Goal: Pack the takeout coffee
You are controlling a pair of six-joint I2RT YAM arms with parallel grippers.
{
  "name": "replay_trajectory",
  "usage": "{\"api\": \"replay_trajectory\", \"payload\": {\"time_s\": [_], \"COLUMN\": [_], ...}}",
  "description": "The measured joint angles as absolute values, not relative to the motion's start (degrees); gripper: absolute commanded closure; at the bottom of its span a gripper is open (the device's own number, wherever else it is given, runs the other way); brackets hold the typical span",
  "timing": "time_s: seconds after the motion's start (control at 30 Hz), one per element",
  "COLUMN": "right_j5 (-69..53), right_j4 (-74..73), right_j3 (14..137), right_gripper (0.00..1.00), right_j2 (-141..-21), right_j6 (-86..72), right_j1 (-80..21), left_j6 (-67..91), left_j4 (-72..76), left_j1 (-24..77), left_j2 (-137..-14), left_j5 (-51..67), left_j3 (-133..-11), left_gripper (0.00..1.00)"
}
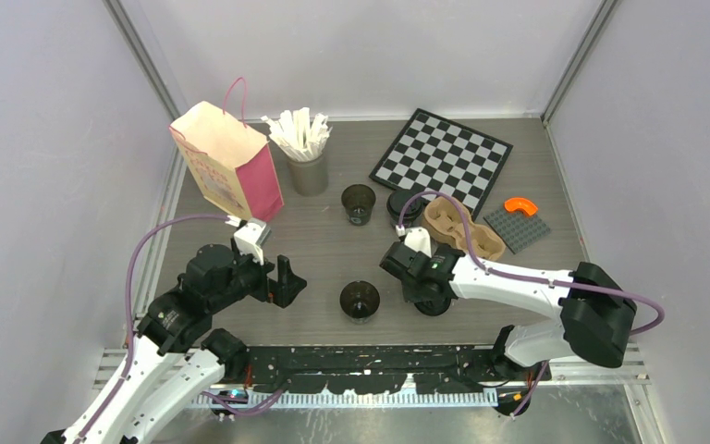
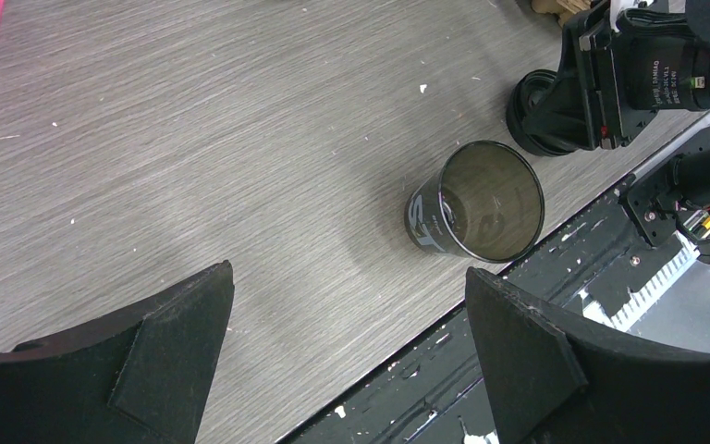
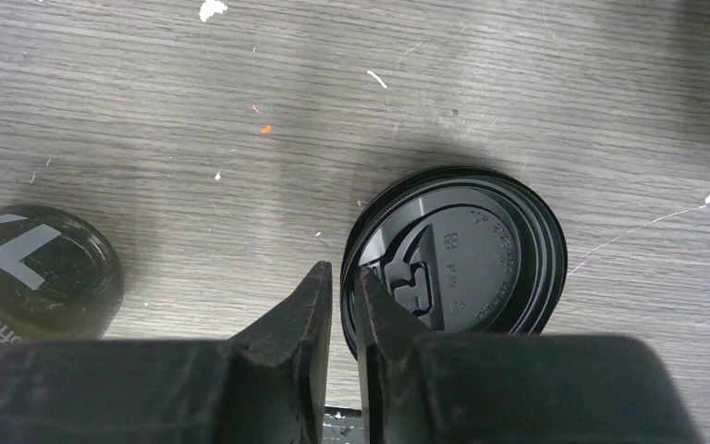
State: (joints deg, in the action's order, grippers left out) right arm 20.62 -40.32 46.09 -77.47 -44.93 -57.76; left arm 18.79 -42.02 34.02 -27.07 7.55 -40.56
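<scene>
Two lidless black cups stand on the table, one near the front (image 1: pixel 360 301) and one further back (image 1: pixel 359 203). A round black lid (image 3: pixel 453 264) lies flat on the table to the right of the front cup (image 3: pixel 37 277). My right gripper (image 3: pixel 344 270) is down at the lid's left rim with its jaws pinched together on it; it also shows in the top view (image 1: pixel 422 298). My left gripper (image 2: pixel 348 273) is open and empty, left of the front cup (image 2: pixel 481 199) and apart from it; in the top view it (image 1: pixel 288 280) hovers over the table.
A pink paper bag (image 1: pixel 231 166) stands at the back left, beside a grey cup of white stirrers (image 1: pixel 307 157). More black lids (image 1: pixel 405 208) lie by the brown pulp carrier (image 1: pixel 462 231). A checkerboard (image 1: pixel 442 157) and a grey plate with an orange piece (image 1: pixel 518 222) lie at the back right.
</scene>
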Motion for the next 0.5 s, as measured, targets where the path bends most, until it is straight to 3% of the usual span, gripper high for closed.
{"api": "replay_trajectory", "payload": {"time_s": [0.17, 0.5], "right_j5": [20.7, 20.8], "right_j4": [-40.3, -41.0], "right_j3": [46.1, 46.1], "right_gripper": [0.99, 1.0], "right_j2": [-77.6, -75.7], "right_j6": [-45.0, -45.4], "right_j1": [-57.8, -57.8], "left_j6": [18.8, 18.8], "left_j4": [-42.0, -42.0], "left_j1": [34.0, 34.0], "left_j2": [-27.1, -27.1], "left_j5": [7.6, 7.5], "left_j3": [-40.6, -40.6], "left_gripper": [0.02, 0.0]}}
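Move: The black lid lies with its middle roughly 4 cm to the right of the right hand, 1 cm ahead and 2 cm below; its left rim is already between the slightly open fingers. The open coffee cup stands about 13 cm to the left of that hand, about level with it, and the cup carton some 16 cm ahead and 12 cm to its right. From the left hand, the lid is roughly 31 cm to the right, 3 cm back and 17 cm below. The lid's left rim is pinched as the right fingers, one outside the edge and one inside, close from about a quarter open to nearly shut, the hand staying in place over it. Only then does the right hand begin a slow rise of about 0.5 cm, fingers kept shut and hardly any turn of the wrist. ##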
